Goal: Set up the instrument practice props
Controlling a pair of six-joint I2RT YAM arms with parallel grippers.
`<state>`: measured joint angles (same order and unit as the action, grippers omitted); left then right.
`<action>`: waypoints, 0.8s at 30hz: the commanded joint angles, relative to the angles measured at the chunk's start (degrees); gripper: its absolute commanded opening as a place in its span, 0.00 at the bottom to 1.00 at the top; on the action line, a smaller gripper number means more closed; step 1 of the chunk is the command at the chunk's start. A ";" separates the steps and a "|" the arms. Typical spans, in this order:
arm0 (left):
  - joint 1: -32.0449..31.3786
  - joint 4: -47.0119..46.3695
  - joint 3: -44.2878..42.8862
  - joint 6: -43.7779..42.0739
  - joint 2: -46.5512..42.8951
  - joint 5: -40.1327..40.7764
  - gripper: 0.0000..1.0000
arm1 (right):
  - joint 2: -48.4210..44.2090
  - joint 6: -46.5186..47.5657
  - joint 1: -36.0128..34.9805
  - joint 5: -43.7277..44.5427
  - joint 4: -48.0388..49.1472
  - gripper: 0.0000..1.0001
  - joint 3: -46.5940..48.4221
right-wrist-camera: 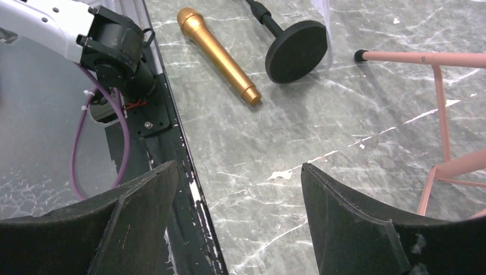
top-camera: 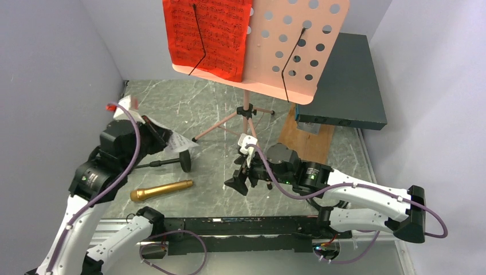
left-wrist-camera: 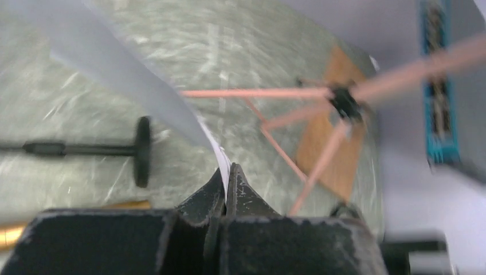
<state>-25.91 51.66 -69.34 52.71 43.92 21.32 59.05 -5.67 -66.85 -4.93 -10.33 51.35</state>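
Note:
The pink music stand (top-camera: pixel 286 51) stands on its tripod at the back, with a red music sheet (top-camera: pixel 206 37) on its left half. My left gripper (top-camera: pixel 159 136) is shut on the edge of a white music sheet (top-camera: pixel 182 141). In the left wrist view the paper (left-wrist-camera: pixel 220 154) is pinched between the closed fingertips (left-wrist-camera: pixel 240 186). The black mic stand (top-camera: pixel 184 161) lies on its side, and its round base (right-wrist-camera: pixel 295 50) faces right. The gold microphone (top-camera: pixel 162 190) lies flat near the front left. My right gripper (top-camera: pixel 243 182) hangs open over the table, holding nothing.
A dark teal box (top-camera: pixel 344 80) rests on a wooden board (top-camera: pixel 306 140) at the back right. The pink tripod legs (top-camera: pixel 229 120) spread across the middle of the marble table (top-camera: pixel 189 103). A black rail (top-camera: pixel 246 226) runs along the near edge, and grey walls close in both sides.

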 commanded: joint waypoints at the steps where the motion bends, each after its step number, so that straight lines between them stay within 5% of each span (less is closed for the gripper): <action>1: -0.10 -3.37 -9.56 -39.57 2.02 -36.62 0.00 | -0.48 2.05 -0.19 2.09 -1.69 0.82 4.58; 9: -0.10 16.37 -19.53 -54.38 8.03 -57.56 0.00 | -6.88 3.25 -0.16 0.61 -3.24 0.83 8.84; 18: -0.91 15.71 -16.85 -59.22 7.45 -77.48 0.00 | -10.84 0.98 -0.20 -0.93 -4.41 0.85 11.72; 24: -3.00 17.67 -18.26 -61.28 8.85 -81.01 0.00 | -8.92 -0.30 -0.08 -2.23 -7.25 0.85 14.49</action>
<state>-27.99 68.58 -86.08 -5.32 52.38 -52.66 48.77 -4.23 -66.85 -5.19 -16.53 62.63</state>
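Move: The sheet of music already hangs from the left fingers. The open right gripper, where it is being taken, lies about 24 cm to the left hand's right, 11 cm back and 7 cm lower. The gold microphone is some 30 cm below the left hand, 3 cm back and 3 cm left; the desk stand is about 7 cm ahead and 2 cm left. From the right hand, the sheet is roughly 19 cm left, 11 cm ahead and slightly higher; the music stand's legs are 27 cm ahead, 5 cm right. The sheet, still pinched in the shut left fingers, is swung back some 15 cm and to the right about 12 cm towards the right gripper. The left hand turns clockwise by roughly a quarter turn, with a small net rise, until its fingers point right. Meanwhile the right hand, fingers staying wide open, mostly climbs to that level and eases a little right, its tips tilting up. ##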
